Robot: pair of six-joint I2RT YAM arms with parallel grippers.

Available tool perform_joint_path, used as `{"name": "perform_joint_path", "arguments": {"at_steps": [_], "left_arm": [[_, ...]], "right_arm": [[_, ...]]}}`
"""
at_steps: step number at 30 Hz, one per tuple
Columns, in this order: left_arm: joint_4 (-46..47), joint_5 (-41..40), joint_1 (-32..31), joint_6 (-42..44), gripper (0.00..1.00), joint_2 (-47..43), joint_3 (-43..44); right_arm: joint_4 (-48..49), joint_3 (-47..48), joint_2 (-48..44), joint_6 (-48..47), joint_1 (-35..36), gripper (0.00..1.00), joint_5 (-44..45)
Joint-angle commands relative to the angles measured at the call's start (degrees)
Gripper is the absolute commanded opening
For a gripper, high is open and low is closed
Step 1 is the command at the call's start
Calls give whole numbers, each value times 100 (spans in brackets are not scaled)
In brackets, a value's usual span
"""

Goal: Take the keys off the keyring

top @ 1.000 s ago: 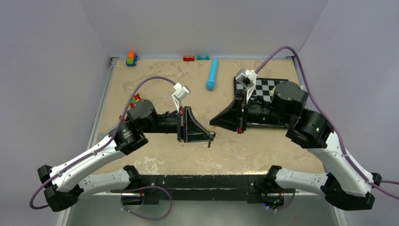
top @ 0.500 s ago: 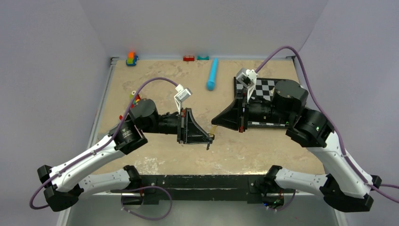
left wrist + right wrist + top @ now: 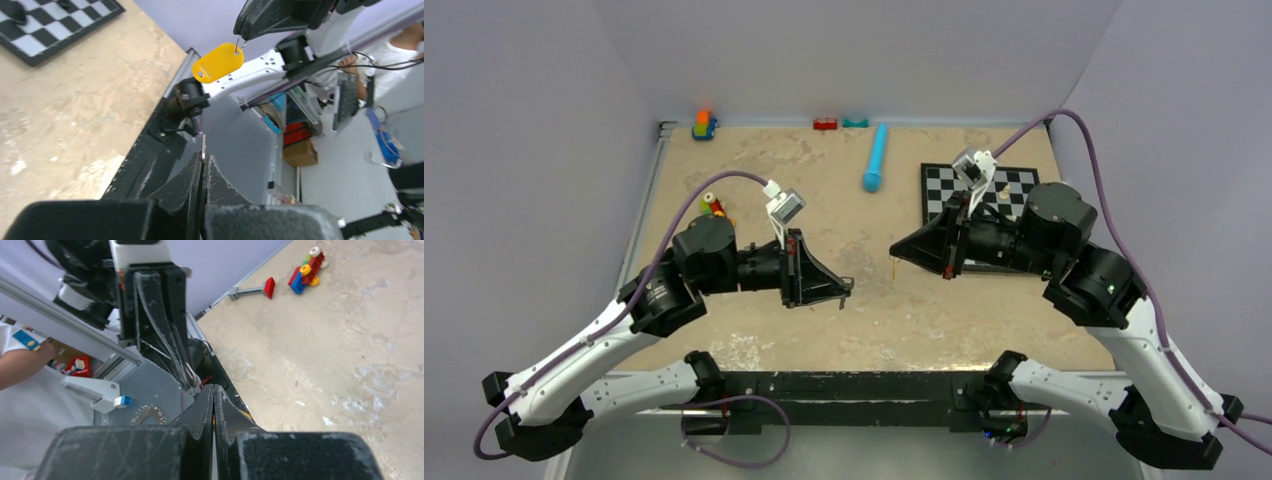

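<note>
My left gripper (image 3: 846, 291) (image 3: 205, 159) is shut on a thin metal key (image 3: 203, 148), seen edge-on and poking out past the fingertips. A short gap to its right, my right gripper (image 3: 894, 251) (image 3: 213, 388) is shut on the keyring (image 3: 241, 44), a small wire ring at its tip. A yellow oval tag (image 3: 218, 62) (image 3: 892, 268) hangs free from that ring above the table. The key in the left gripper is clear of the ring. In the right wrist view the left gripper's fingers (image 3: 165, 335) stand opposite, close by.
A chessboard (image 3: 999, 183) with small pieces lies at the back right, partly under the right arm. A blue cylinder (image 3: 875, 158) lies at the back middle. Small toys sit along the far edge (image 3: 704, 124) (image 3: 825, 124) and at the left (image 3: 715, 206).
The two grippers were tip to tip and have drawn apart. The left one moved left with the key. The right one moved right and back with the ring and tag.
</note>
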Motion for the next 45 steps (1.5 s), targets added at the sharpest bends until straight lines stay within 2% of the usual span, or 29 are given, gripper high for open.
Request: {"name": "perform_joint_path", "arguments": {"at_steps": [1, 10, 15, 19, 26, 32, 35, 41, 45], "left_arm": [[-619, -730, 141, 474, 0, -113, -9], [110, -476, 656, 240, 0, 119, -1108], [649, -494, 840, 42, 0, 398, -1836], [1434, -460, 882, -98, 0, 672, -2518], [3488, -129, 941, -496, 0, 1655, -3587], [5314, 374, 999, -834, 0, 2843, -4085], [5840, 453, 1019, -963, 0, 3289, -4164], [6192, 371, 1049, -948, 0, 3637, -4247], [5776, 220, 1110, -673, 0, 3494, -4200]], "right_arm": [[419, -551, -110, 400, -37, 0, 361], [1365, -2151, -109, 1055, -41, 0, 726], [1839, -2955, 272, 1302, -38, 0, 970], [2295, -3481, 668, 1461, -40, 0, 953], [2906, -4077, 1429, 1531, -33, 0, 973], [3245, -4215, 2212, 1449, -40, 0, 973], [3268, -4168, 2457, 1396, -33, 0, 1064], [2864, -3840, 2921, 1237, -42, 0, 1616], [2709, -3639, 3193, 1198, -65, 0, 1837]]}}
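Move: My left hand holds the freed key over bare table; the spot it is bound for is about 8 cm ahead, 2 cm right and 36 cm below. The yellow tag hangs some 4 cm ahead, 7 cm right and 3 cm higher; the toy train is roughly 30 cm ahead, 29 cm left. My right hand, holding ring and tag, is bound for table about 8 cm ahead, 4 cm left and 42 cm below; the chessboard's middle lies 26 cm ahead, 22 cm right. I lower both hands quickly towards the bare table in front of me, over 30 cm each, going forward about 8 cm on the way and bringing the hands nearer each other. My right fingers tip down some 40 degrees and my left ones about 20, with the left wrist rolling; both stay shut, the left on the key, the right on the ring with its yellow tag. ##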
